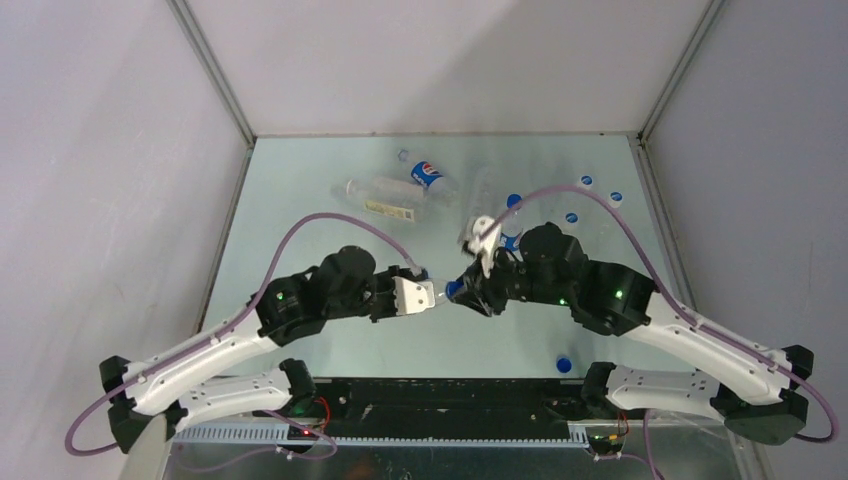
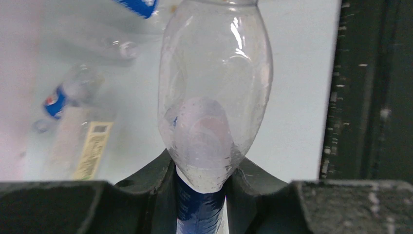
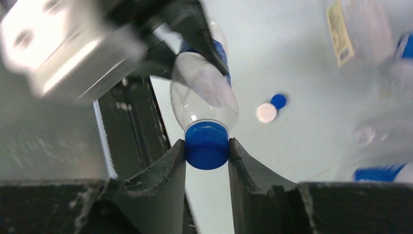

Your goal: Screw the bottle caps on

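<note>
Between the two arms, above the near middle of the table, hangs a clear bottle [image 2: 214, 92] with a blue label. My left gripper [image 2: 202, 195] is shut on its labelled body, also seen from above [image 1: 428, 297]. The bottle's neck points toward the right arm. On that neck sits a blue bottle cap [image 3: 207, 145]. My right gripper [image 3: 207, 151] is shut on the cap, one finger pressed against each side of it; from above it [image 1: 460, 293] meets the left gripper nose to nose. The bottle [image 3: 204, 92] runs away from the cap toward the left gripper's silver body [image 3: 63, 53].
Other bottles lie at the back: one with a blue label [image 1: 430, 177], a pale-labelled one [image 1: 385, 198], a plain one [image 1: 480, 190]. Capped clear bottles stand at back right, a loose blue cap near the front edge. A white cap [image 3: 267, 112] lies beside a blue one [image 3: 278, 101].
</note>
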You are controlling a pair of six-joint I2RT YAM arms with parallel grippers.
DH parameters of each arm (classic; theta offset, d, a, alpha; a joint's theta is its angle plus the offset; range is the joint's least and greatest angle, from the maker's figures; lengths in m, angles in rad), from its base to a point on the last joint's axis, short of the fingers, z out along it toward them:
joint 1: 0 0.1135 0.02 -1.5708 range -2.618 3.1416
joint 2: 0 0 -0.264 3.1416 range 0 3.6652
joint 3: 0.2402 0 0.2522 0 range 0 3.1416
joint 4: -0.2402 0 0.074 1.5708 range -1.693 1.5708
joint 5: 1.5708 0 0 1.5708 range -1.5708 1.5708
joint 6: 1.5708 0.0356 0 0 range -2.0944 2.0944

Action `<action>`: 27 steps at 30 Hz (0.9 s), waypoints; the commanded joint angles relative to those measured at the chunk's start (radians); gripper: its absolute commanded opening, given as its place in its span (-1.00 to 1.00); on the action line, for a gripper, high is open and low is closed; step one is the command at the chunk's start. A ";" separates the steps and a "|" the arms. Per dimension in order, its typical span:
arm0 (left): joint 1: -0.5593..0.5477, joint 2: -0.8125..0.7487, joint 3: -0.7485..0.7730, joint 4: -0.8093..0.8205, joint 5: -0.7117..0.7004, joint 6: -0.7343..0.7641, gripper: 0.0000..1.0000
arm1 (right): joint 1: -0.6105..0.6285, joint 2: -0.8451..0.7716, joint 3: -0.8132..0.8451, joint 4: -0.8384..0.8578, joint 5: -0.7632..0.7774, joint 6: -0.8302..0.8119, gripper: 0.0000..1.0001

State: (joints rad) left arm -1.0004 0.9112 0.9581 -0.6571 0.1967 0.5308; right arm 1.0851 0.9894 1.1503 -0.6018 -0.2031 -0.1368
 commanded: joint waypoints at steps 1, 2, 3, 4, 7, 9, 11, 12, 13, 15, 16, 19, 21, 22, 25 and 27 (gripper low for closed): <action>-0.090 -0.071 -0.030 0.329 -0.345 -0.014 -1.00 | -0.043 0.045 0.002 0.081 0.272 0.707 -1.00; -0.130 -0.074 -0.051 0.368 -0.440 -0.002 -1.00 | -0.054 0.049 0.002 0.080 0.280 0.858 -1.00; -0.149 -0.077 -0.061 0.385 -0.480 0.028 -1.00 | -0.076 0.052 -0.001 0.081 0.278 0.923 -1.00; -0.182 -0.078 -0.082 0.423 -0.551 0.042 -1.00 | -0.084 0.047 -0.009 0.087 0.268 1.038 -1.00; -0.216 -0.072 -0.114 0.476 -0.629 0.069 -1.00 | -0.096 0.031 -0.024 0.141 0.274 1.176 -1.00; -0.219 -0.063 -0.121 0.476 -0.638 0.061 -1.00 | -0.095 0.016 -0.026 0.169 0.288 1.194 -1.00; -0.217 -0.058 -0.121 0.456 -0.635 0.052 -1.00 | -0.093 -0.005 -0.026 0.200 0.302 1.128 -0.81; -0.211 -0.057 -0.120 0.440 -0.628 0.048 -1.00 | -0.094 -0.013 -0.025 0.227 0.302 1.026 -0.53; -0.195 -0.053 -0.115 0.421 -0.607 0.036 -1.00 | -0.093 -0.029 -0.025 0.236 0.296 0.965 -0.38; -0.160 -0.044 -0.093 0.341 -0.544 0.015 -1.00 | -0.095 -0.059 -0.028 0.256 0.261 0.688 0.05; -0.146 -0.039 -0.085 0.318 -0.514 0.008 -1.00 | -0.096 -0.071 -0.032 0.271 0.237 0.612 0.25; -0.073 -0.030 -0.044 0.211 -0.339 -0.009 -1.00 | -0.102 -0.128 -0.047 0.266 0.039 0.227 0.44; -0.036 -0.019 -0.011 0.144 -0.215 -0.001 -1.00 | -0.104 -0.150 -0.050 0.212 -0.058 0.017 0.50; -0.024 -0.011 0.001 0.124 -0.175 0.007 -1.00 | -0.105 -0.156 -0.050 0.187 -0.093 -0.063 0.51; 0.014 0.012 0.064 0.015 -0.004 0.032 -1.00 | -0.106 -0.175 -0.050 0.059 -0.195 -0.399 0.54; 0.019 0.033 0.100 -0.036 0.061 0.051 -1.00 | -0.106 -0.181 -0.050 0.001 -0.222 -0.543 0.54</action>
State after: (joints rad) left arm -1.0016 0.9207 0.9672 -0.5598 -0.0017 0.5529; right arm 0.9836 0.8181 1.1030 -0.4633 -0.2665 -0.1658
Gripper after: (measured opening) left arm 0.354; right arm 0.765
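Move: The right hand already pinches the blue cap on the bottle that the left hand holds, so cap and neck lie right between its fingers. From the left hand, that cap is about 9 cm to the right, 2 cm ahead and some 3 cm higher. On the table roughly 23 cm below the right hand, a white cap lies 16 cm ahead and 6 cm left; a standing bottle is about 22 cm ahead, 13 cm right, its middle 12 cm lower. Still pinching the cap, the right hand twists it clockwise, looking along its fingers, by some 60 degrees, while the left hand rolls the bottle roughly 25 degrees the other way; both drift about 4–5 cm forward, rising slightly. Then the right fingers open wide and come free, rising further while drawing back and right off the cap and unwinding the twist. The left keeps its grip and partly rolls back. ##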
